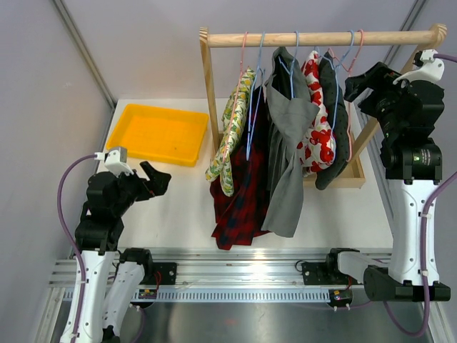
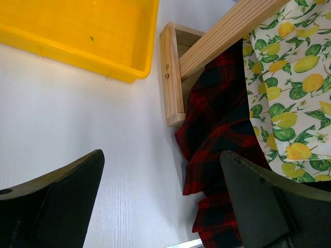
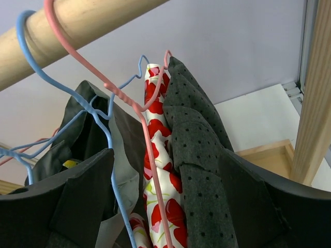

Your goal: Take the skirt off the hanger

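Note:
Several garments hang on wire hangers from a wooden rail (image 1: 321,38); I cannot tell which one is the skirt. My right gripper (image 1: 360,87) is up at the rail's right end and open. Between its fingers (image 3: 165,155) hang a pink hanger (image 3: 153,171), a red-flowered garment (image 3: 155,129) and a dark dotted garment (image 3: 201,150), unclamped. A blue hanger (image 3: 115,184) runs just beside the left finger. My left gripper (image 1: 158,179) hovers well above the table, open and empty (image 2: 160,155), left of a red plaid garment (image 2: 222,119) and a lemon-print one (image 2: 289,77).
A yellow tray (image 1: 158,133) sits at the back left of the white table. The rack's wooden base frame (image 2: 171,77) stands between the tray and the clothes. A grey garment (image 1: 289,157) hangs mid-rack. The rack's slanted right post (image 3: 315,103) is close to my right gripper.

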`<state>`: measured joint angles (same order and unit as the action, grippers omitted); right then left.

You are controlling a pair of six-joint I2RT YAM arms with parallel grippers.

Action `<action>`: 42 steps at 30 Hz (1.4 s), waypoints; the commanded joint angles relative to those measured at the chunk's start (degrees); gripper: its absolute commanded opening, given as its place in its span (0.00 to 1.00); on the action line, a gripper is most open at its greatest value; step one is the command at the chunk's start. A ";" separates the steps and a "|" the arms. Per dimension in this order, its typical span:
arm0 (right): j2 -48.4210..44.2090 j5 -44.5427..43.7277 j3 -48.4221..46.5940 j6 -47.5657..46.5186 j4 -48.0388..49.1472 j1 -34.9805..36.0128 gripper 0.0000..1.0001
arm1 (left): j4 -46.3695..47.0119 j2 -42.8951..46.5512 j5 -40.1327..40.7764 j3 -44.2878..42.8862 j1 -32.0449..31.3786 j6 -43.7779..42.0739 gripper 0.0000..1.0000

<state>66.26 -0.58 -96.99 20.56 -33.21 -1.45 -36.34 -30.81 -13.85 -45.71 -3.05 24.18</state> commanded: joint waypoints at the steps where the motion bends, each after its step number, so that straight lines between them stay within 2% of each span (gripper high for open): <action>1: -0.61 -0.39 1.54 -1.13 4.38 -0.13 0.88 | 2.06 0.49 -2.24 0.10 -0.20 -0.54 0.99; 9: 0.54 0.23 5.14 -0.96 5.00 -0.13 0.83 | 2.06 0.31 -2.15 0.19 -0.12 -0.45 0.99; 13: 0.80 0.32 6.11 -1.04 5.26 -0.04 0.69 | 2.06 0.13 -1.89 0.27 -0.12 -0.37 0.99; 14: 0.80 0.32 6.46 -1.39 5.35 -0.13 0.56 | 2.06 0.05 -1.89 0.27 -0.20 -0.37 0.99; 16: 1.06 0.32 6.46 -1.66 5.26 -0.13 0.41 | 2.06 -0.04 -1.89 0.27 -0.12 -0.37 0.99; 18: 1.33 0.32 6.38 -1.92 4.91 -0.13 0.18 | 1.97 -0.13 -1.71 0.19 -0.12 -0.37 0.99; 20: 1.33 0.32 6.20 -2.36 4.82 -0.13 0.00 | 1.97 -0.13 -1.62 0.19 -0.20 -0.37 0.99; 25: 1.50 0.23 4.01 -2.89 5.17 -0.13 0.00 | 1.97 -0.13 -1.71 0.10 -0.12 -0.72 0.99; 32: 3.96 -2.05 -9.16 -3.77 2.45 -0.13 0.00 | 2.58 0.40 0.04 -0.17 -0.12 -1.16 0.99; 35: 3.62 -2.23 -11.98 -3.60 0.26 -0.13 0.00 | 3.55 0.05 -0.04 -1.39 -0.29 -0.81 0.99; 39: -1.55 -3.55 -9.98 -3.51 -2.81 -0.13 0.00 | 3.38 -3.90 -0.74 -11.04 -2.39 -0.54 0.99; 40: -2.70 -4.33 -8.49 -3.51 -3.35 -0.13 0.00 | 2.42 -7.48 -0.48 -17.50 -4.14 -1.33 0.99; 42: -6.13 -5.30 -7.25 -3.24 -5.45 -0.13 0.00 | 0.58 -11.54 0.66 -24.56 -6.87 -2.29 0.99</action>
<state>66.22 -3.20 -104.36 17.96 -39.35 -1.52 -39.11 -38.09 -13.47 -58.81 -6.94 23.66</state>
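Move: Nearest the right gripper is the pink hanger's near arm, straight in line, about 2 cm ahead and 4 cm below. The blue hanger's near arm lies 3 cm left of it, level with it. The dark dotted skirt hangs some 8 cm ahead of the gripper, 2 cm right and 10 cm down; the red-flowered skirt is beside it, 4 cm left of the gripper. From the left gripper the pink arm is about 14 cm ahead, 48 cm right and 18 cm above. Lower the right gripper about 4.5 cm while easing it 2 cm forward, until the pink hanger's near arm stands between the open fingers, and close them to pinch it just below the neck. Then lift some 7 cm, drawing back towards the base near the top, keeping the pinch. Late on, raise the open left gripper about 6 cm. ##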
